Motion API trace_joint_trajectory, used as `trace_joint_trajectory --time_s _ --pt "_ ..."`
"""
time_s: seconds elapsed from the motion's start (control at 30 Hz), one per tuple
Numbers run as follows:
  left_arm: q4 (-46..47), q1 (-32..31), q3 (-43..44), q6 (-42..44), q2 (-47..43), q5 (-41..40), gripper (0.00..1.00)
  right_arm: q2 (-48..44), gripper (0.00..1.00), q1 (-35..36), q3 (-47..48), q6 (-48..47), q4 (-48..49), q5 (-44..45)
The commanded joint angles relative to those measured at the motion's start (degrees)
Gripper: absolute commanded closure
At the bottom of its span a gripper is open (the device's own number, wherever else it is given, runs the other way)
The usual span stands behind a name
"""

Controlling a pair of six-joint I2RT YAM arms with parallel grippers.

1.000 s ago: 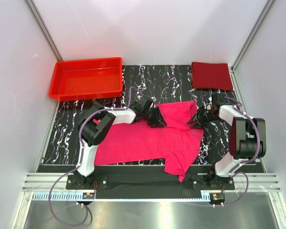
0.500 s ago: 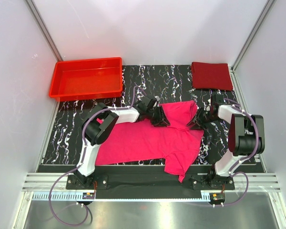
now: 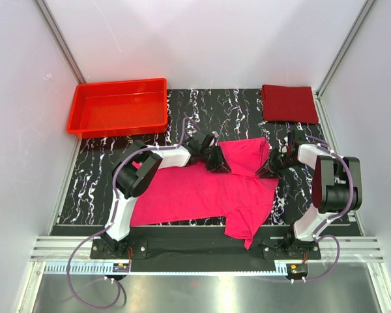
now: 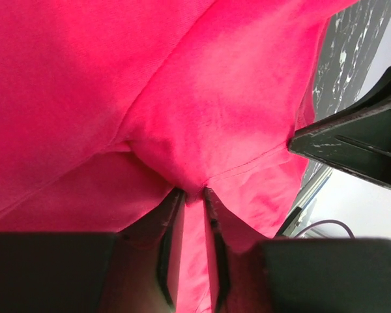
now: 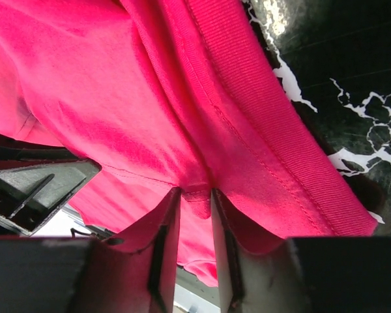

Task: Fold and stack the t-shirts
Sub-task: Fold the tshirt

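Note:
The magenta-pink t-shirt point(image 3: 208, 192) lies spread on the black marbled mat, its upper part folded over near the middle. The maroon t-shirt point(image 3: 289, 103) lies folded at the back right corner. My left gripper point(image 3: 218, 163) is down on the left edge of the pink fold. In the left wrist view its jaws point(image 4: 192, 192) pinch a ridge of pink cloth point(image 4: 202, 124). My right gripper point(image 3: 267, 168) is at the fold's right edge. In the right wrist view point(image 5: 194, 193) a hemmed edge of the pink shirt point(image 5: 150, 98) sits between its narrow jaws.
A rigid red plastic tray point(image 3: 117, 107) stands at the back left of the mat point(image 3: 215, 107). White walls with metal posts close in the sides. One pink sleeve hangs over the mat's front edge point(image 3: 244, 231).
Both pairs of jaws have narrowed onto the pink cloth. The left gripper has shifted slightly to the right; the shirt's outline is almost unchanged.

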Motion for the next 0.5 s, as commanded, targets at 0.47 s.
trace_joint_trajectory --time_s 0.47 --pt "-14.71 0.84 7.83 4.66 -2.25 3.51 1.0 -11.31 1.0 0.96 -1.33 3.78 -8.09 -6.12"
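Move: Both grippers stand low with parted fingertips astride raised folds of the pink t-shirt: the left fold about 1 cm below the left hand point, the right fold about 1 cm below the right one. The t-shirt's loose sleeve lies some 21 cm back and 7 cm right of the left hand. From the right hand, the t-shirt's far corner is about 11 cm ahead and 1 cm left, and the folded dark-red cloth 25 cm ahead and 9 cm right. Shut both grippers fully so their tips pinch the t-shirt folds lying between them. Then raise the right gripper about 4 cm, easing it some 1 cm to the left, towards the left gripper, while the left gripper lifts only a little over 1 cm with its pinch kept. ##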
